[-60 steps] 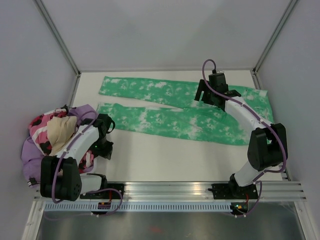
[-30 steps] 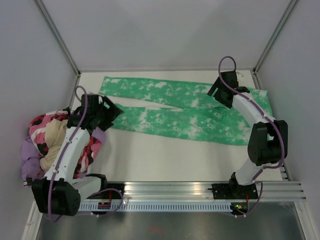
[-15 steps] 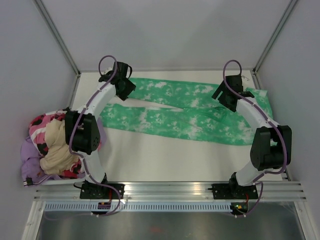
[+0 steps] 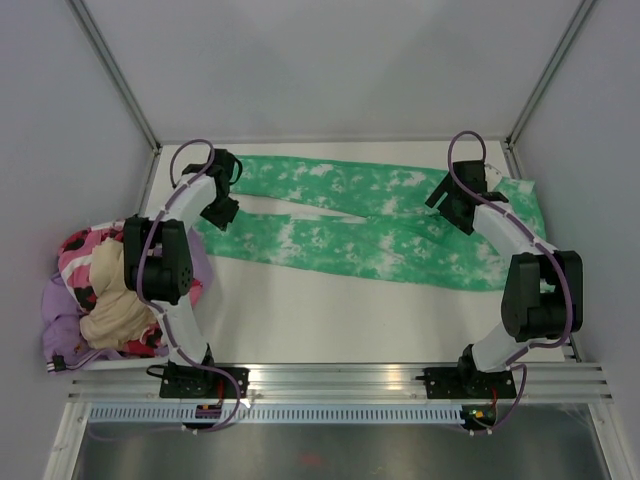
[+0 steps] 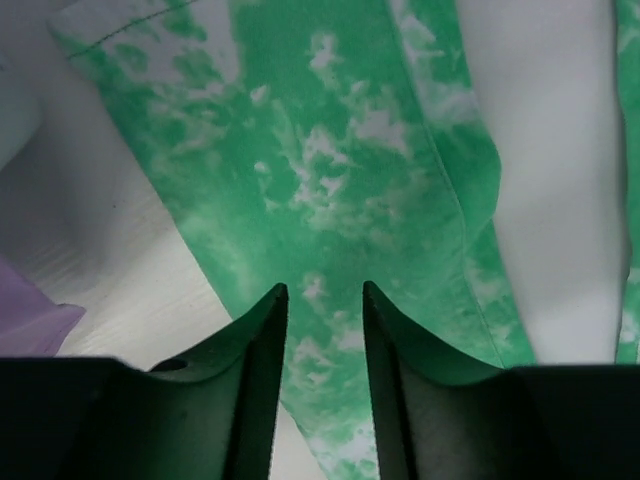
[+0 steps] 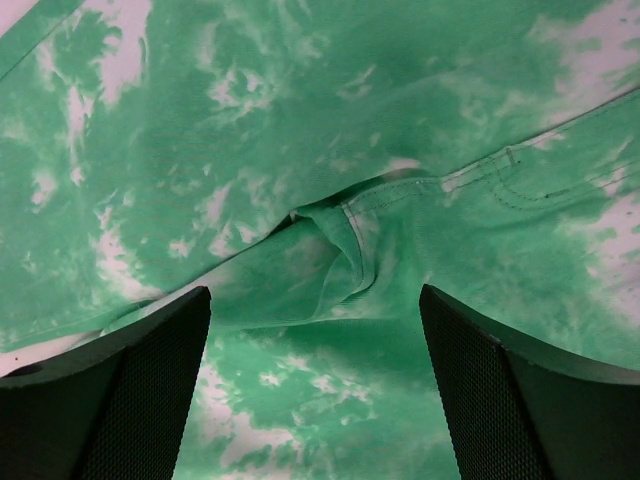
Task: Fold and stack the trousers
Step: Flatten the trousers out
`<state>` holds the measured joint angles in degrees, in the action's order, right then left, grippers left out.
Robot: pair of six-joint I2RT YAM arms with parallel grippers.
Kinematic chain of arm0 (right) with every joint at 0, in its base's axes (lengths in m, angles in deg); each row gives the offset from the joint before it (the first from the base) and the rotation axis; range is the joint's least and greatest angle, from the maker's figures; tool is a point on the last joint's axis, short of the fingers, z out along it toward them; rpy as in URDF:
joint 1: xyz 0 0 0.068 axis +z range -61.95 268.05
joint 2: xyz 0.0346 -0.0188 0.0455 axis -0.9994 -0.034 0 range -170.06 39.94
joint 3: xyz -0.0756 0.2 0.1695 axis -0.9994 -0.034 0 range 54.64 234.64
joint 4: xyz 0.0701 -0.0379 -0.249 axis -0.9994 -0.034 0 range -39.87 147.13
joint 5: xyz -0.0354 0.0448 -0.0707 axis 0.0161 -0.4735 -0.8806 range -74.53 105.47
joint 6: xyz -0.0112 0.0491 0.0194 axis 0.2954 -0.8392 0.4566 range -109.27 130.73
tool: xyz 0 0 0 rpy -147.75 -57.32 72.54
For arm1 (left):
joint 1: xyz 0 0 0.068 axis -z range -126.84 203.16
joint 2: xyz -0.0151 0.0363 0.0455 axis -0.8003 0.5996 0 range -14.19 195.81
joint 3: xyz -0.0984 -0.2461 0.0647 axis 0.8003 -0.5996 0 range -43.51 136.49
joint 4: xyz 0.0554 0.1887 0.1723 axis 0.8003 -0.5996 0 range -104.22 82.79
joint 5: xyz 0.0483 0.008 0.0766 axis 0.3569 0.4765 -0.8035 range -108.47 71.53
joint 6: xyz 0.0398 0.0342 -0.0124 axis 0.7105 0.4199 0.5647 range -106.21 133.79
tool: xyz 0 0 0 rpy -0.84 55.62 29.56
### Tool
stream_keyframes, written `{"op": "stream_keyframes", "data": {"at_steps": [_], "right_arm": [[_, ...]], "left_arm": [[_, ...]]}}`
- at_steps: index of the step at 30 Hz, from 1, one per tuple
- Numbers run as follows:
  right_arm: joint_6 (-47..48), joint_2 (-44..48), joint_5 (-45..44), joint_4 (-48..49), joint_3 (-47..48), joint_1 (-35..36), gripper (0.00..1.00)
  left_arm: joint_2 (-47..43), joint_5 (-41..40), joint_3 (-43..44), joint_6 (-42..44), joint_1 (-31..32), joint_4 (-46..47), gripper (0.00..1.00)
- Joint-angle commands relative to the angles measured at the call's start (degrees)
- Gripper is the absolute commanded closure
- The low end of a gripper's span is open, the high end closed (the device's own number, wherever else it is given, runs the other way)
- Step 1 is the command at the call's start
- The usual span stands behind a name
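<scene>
The green and white mottled trousers lie flat across the far part of the table, legs pointing left and waist at the right. My left gripper hovers over the end of the near leg. Its jaws stand narrowly apart, and the fabric shows below the gap with nothing pinched. My right gripper hangs above the crotch, where a raised fold of seam sits. Its fingers are wide open and hold nothing.
A heap of other clothes, pink, black, beige and purple, lies at the table's left edge beside the left arm; a purple corner shows in the left wrist view. Grey walls close in the back and sides. A metal rail runs along the front.
My left arm has swung from the clothes heap out to the leg ends, then come back onto the near leg, its jaws narrowing. My right gripper has shifted slightly right to the crotch.
</scene>
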<state>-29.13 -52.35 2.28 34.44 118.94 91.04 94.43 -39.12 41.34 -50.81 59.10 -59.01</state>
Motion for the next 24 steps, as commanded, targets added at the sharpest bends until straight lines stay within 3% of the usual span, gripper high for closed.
{"op": "stream_keyframes", "data": {"at_steps": [1,2,5,9,16,20,22,23,24], "right_arm": [[-1.45,2.2,-1.04,1.25,0.13,-0.35,0.08],[-1.71,2.12,-1.31,0.82,0.13,-0.96,0.08],[-4.34,2.38,0.0,-0.24,-0.22,-3.32,0.08],[-6.46,4.57,0.89,-2.79,-2.41,-8.51,0.08],[-5.15,8.62,-8.51,-3.76,-4.26,-9.75,0.08],[2.56,4.24,-5.55,5.1,0.01,-10.54,0.1],[8.64,-1.64,-3.42,7.04,3.89,-10.54,0.17],[10.13,-6.01,-4.55,7.14,8.09,-10.46,0.4],[11.54,-8.23,-6.04,6.62,10.39,-10.45,0.54]], "left_arm": [[2.2,-0.1,3.11,3.16,0.04,4.86,0.63],[3.17,-0.19,3.73,3.77,0.04,4.16,0.74],[5.72,-0.36,4.35,4.65,-0.04,4.59,0.79],[6.61,-0.8,2.51,4.75,-1.79,4.86,0.79],[6.35,2.52,2.24,11.13,-3.65,7.83,0.79],[2.14,9.55,4.52,18.62,-3.39,16.43,0.79],[1.68,14.48,6.97,22.14,-3.3,23.82,0.8],[2.55,15.8,7.94,22.93,-3.12,26.02,0.85],[3.43,16.77,9.08,22.94,-3.03,29.0,0.97]]}}
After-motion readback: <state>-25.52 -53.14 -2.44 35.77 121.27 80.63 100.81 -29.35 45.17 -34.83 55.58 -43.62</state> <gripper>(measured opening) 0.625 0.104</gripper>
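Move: The left hand hovers about 5 cm above the near trouser leg; that leg's far edge lies some 3 cm ahead, its hem about 7 cm left and 2 cm back, and the far leg's hem roughly 13 cm ahead and 6 cm left. The right hand has the waistband about 22 cm to its right, 1 cm ahead and 7 cm below, with the bunched crotch fold almost straight beneath it, about 1 cm back and 1 cm left. The left hand dips about 3 cm towards the near leg as it edges 2 cm forward, shifts a little left and back again, then speeds forward another 5 cm or so, rising, towards the strip of bare table between the legs, its half-open fingers closing nearly shut and the wrist turning some 15 degrees clockwise. Meanwhile the open right hand sweeps about 9 cm right over the trousers, away from the crotch fold and towards the waistband, drawing back a few centimetres before coming forward again, and near the end its fingers begin to close with no cloth seen between them. ##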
